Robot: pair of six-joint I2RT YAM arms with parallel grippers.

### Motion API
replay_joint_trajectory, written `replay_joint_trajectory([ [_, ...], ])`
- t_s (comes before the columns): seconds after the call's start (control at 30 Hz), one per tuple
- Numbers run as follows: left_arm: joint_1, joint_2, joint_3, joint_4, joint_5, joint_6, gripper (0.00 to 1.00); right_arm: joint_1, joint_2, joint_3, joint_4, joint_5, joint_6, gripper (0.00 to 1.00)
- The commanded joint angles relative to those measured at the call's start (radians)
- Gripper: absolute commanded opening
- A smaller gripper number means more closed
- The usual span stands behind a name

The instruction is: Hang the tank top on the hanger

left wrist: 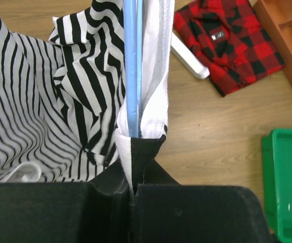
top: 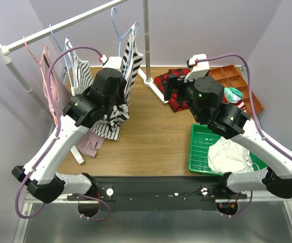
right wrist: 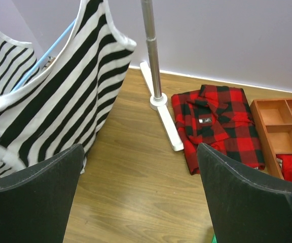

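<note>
The tank top (top: 132,56), with wide black and white stripes, hangs off the light-blue hanger (top: 116,31) on the rail. In the left wrist view the hanger (left wrist: 132,66) runs straight up between the top's pale inner folds (left wrist: 156,61). My left gripper (left wrist: 133,190) is shut on the tank top's white-edged black hem just below the hanger's end. My right gripper (right wrist: 141,195) is open and holds nothing. It hovers over bare wood to the right of the tank top (right wrist: 70,91), whose hanger (right wrist: 44,55) shows behind the cloth.
A finer-striped top (left wrist: 14,101) and a pink top (top: 48,83) hang to the left. The rack's pole (right wrist: 151,50) and white foot (right wrist: 167,126) stand beside a red plaid shirt (right wrist: 214,121). An orange tray (top: 237,81) sits far right; a green bin (top: 202,147) holds white cloth (top: 229,154).
</note>
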Motion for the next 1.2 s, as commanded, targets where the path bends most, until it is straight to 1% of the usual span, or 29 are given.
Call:
replay_joint_trajectory([
  [0.0, 0.044, 0.048, 0.065, 0.121, -0.047, -0.058, 0.00, 0.006, -0.043, -0.021, -0.014, 0.035, 0.023, 1.00],
  [0.23, 0.103, 0.117, 0.147, 0.142, -0.050, -0.074, 0.00, 0.006, -0.062, -0.027, -0.023, 0.034, 0.029, 1.00],
  [0.4, 0.144, 0.143, 0.160, 0.148, -0.038, -0.084, 0.00, 0.006, -0.068, -0.038, -0.023, 0.026, 0.036, 1.00],
  [0.6, 0.193, 0.141, 0.108, 0.180, 0.028, -0.087, 0.00, 0.006, -0.063, -0.047, -0.034, 0.006, 0.055, 1.00],
  [0.83, 0.218, 0.100, -0.013, 0.214, 0.069, -0.088, 0.00, 0.006, -0.065, -0.076, -0.026, -0.002, 0.065, 1.00],
  [1.03, 0.227, 0.066, -0.062, 0.226, 0.085, -0.084, 0.00, 0.005, -0.063, -0.088, -0.022, -0.002, 0.068, 1.00],
  [1.1, 0.229, 0.059, -0.065, 0.226, 0.088, -0.075, 0.05, 0.006, -0.062, -0.090, -0.022, 0.000, 0.068, 1.00],
  [1.17, 0.229, 0.046, -0.068, 0.228, 0.094, -0.068, 0.13, 0.006, -0.060, -0.091, -0.022, -0.002, 0.066, 1.00],
])
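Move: The left hand holds the near end of the blue hanger, tank top on it. The spot on the white rail for its hook lies about 22 cm ahead, 8 cm left and 18 cm above. The striped shirt already hanging is roughly 8 cm ahead, 13 cm left and slightly lower; the pole's foot is some 28 cm ahead, 8 cm right, down on the table. From the empty right hand, that rail spot is about 21 cm ahead, 26 cm left and 12 cm up. Still pinching the hanger's near end through the tank top's strap, the left hand carries hanger and top forward about 7 cm and a little left, towards the rail, rising slightly on the way and swinging some 10 degrees counter-clockwise. It then sinks about 5 cm to set the hook over the rail, fingers staying shut. ##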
